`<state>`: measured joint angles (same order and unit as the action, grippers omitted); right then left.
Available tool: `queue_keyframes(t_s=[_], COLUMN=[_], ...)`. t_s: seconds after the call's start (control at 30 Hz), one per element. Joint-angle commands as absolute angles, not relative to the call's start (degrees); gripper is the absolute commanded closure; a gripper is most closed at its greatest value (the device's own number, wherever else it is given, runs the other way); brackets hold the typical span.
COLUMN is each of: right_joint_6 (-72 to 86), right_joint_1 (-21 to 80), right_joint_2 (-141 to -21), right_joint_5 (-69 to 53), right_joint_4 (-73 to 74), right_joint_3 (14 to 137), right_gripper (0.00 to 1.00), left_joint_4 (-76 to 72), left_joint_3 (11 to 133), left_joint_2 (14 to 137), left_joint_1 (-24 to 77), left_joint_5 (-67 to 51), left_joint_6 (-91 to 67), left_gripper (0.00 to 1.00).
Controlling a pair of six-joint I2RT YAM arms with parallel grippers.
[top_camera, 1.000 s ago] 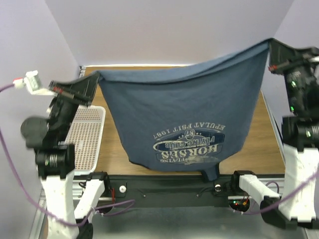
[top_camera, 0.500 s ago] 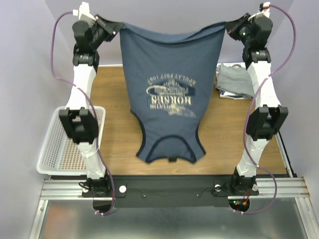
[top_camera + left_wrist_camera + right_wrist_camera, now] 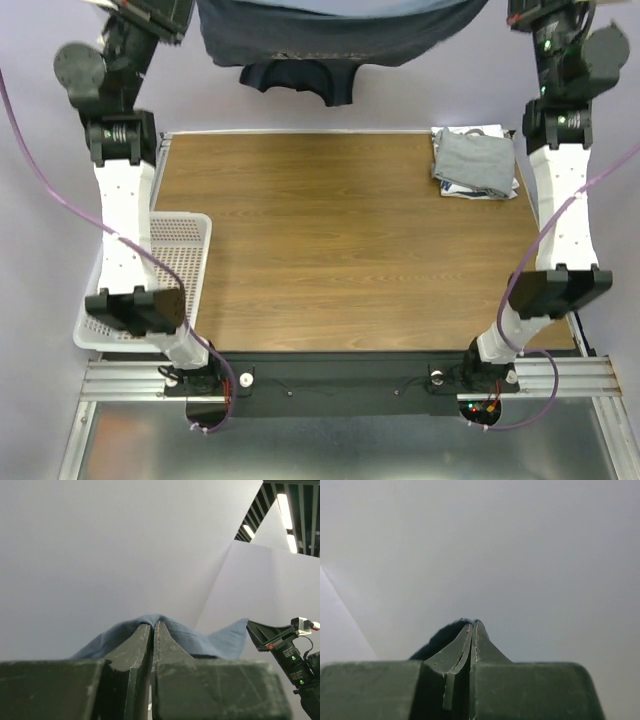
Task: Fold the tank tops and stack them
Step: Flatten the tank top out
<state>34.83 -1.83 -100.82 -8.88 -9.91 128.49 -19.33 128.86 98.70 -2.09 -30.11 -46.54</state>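
Note:
The slate-blue tank top (image 3: pixel 340 35) hangs stretched between my two grippers, high over the table's far edge, at the top of the overhead view. Its navy-trimmed strap end (image 3: pixel 300 80) dangles below it. My left gripper (image 3: pixel 153 623) is shut on one corner of the blue cloth (image 3: pixel 200 637). My right gripper (image 3: pixel 472 621) is shut on the other corner, where dark cloth (image 3: pixel 437 640) bulges to the left of its fingertips. A folded light grey tank top (image 3: pixel 475 160) lies on white cloth at the table's back right corner.
A white mesh basket (image 3: pixel 190 235) sits off the table's left edge beside the left arm. The wooden table (image 3: pixel 340 240) lies below the raised arms. Purple cables trail along both arms.
Both arms moved a little higher and further back, carrying the already raised blue tank top along. It now hangs past the far edge, print side out of sight.

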Motion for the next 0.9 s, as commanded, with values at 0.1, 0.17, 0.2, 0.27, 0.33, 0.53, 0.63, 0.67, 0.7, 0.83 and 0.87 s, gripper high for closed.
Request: queue_keyframes(t_s=[0.1,0.17,0.2,0.27,0.33,0.53,0.63,0.67,0.7,0.83,0.87], right_joint_6=[33.5,33.4,33.1,32.3,31.9,29.9,28.7,28.5,28.4,27.5,27.2], right_joint_1=[-2.1,-2.1,-2.1,-2.1,-2.2,-3.8,-4.1,-4.3,-4.7,-5.1,-5.1], right_joint_2=[-93.5,-90.9,-90.4,-90.3,-92.1,-98.3,-98.7,-98.3,-97.9,-95.4,-94.3], right_joint_5=[-10.8,-11.4,-11.8,-11.1,-6.7,-2.2,5.5,6.3,6.9,12.1,14.3], right_joint_4=[-10.4,-7.8,-6.3,-1.3,3.7,13.5,16.2,16.7,17.4,22.0,24.1], right_joint_3=[92.7,84.0,77.1,71.6,68.1,60.3,57.7,57.3,56.4,58.2,58.5], right_gripper=[1.0,1.0,1.0,1.0,1.0,1.0,1.0,1.0,1.0,1.0,1.0], left_joint_4=[-28.6,-28.7,-28.7,-26.0,-23.5,-4.9,-0.1,2.0,4.1,8.0,9.4], left_joint_3=[81.8,71.2,65.8,52.2,44.3,31.1,29.2,28.5,28.2,27.7,26.6], left_joint_2=[88.1,83.5,82.2,78.1,75.1,68.0,67.2,66.8,65.8,61.8,59.6], left_joint_1=[-0.2,2.3,2.5,3.1,3.7,5.4,5.4,5.4,5.4,5.4,5.4], left_joint_5=[-31.6,-30.8,-30.3,-29.4,-26.3,-19.2,-19.6,-19.6,-19.9,-20.4,-20.7], left_joint_6=[-47.5,-49.8,-50.7,-51.7,-53.0,-47.8,-45.9,-45.7,-45.9,-45.0,-45.0], left_gripper=[1.0,1.0,1.0,1.0,1.0,1.0,1.0,1.0,1.0,1.0,1.0])
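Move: The tank top's hem is already pinched in both raised hands, with the bare table far beneath. The table's middle lies about 68 cm below the left hand, 24 cm to its right and 4 cm back; from the right hand it is about 65 cm down, 19 cm left and 11 cm back. The white basket is roughly 27 cm left of the left hand, 14 cm back and 63 cm down. The folded stack is about 9 cm ahead of the right hand, 12 cm to its right and 63 cm down. The tank top is flung down onto the table by its hem: both arms whip down together some 60 cm, swinging slightly forward first, then draw back well over 10 cm as the wrists tip downward about 90 degrees. Low over the table both slow and ease on back, the right also edging outward to its right; all fingers keep their pinch. ##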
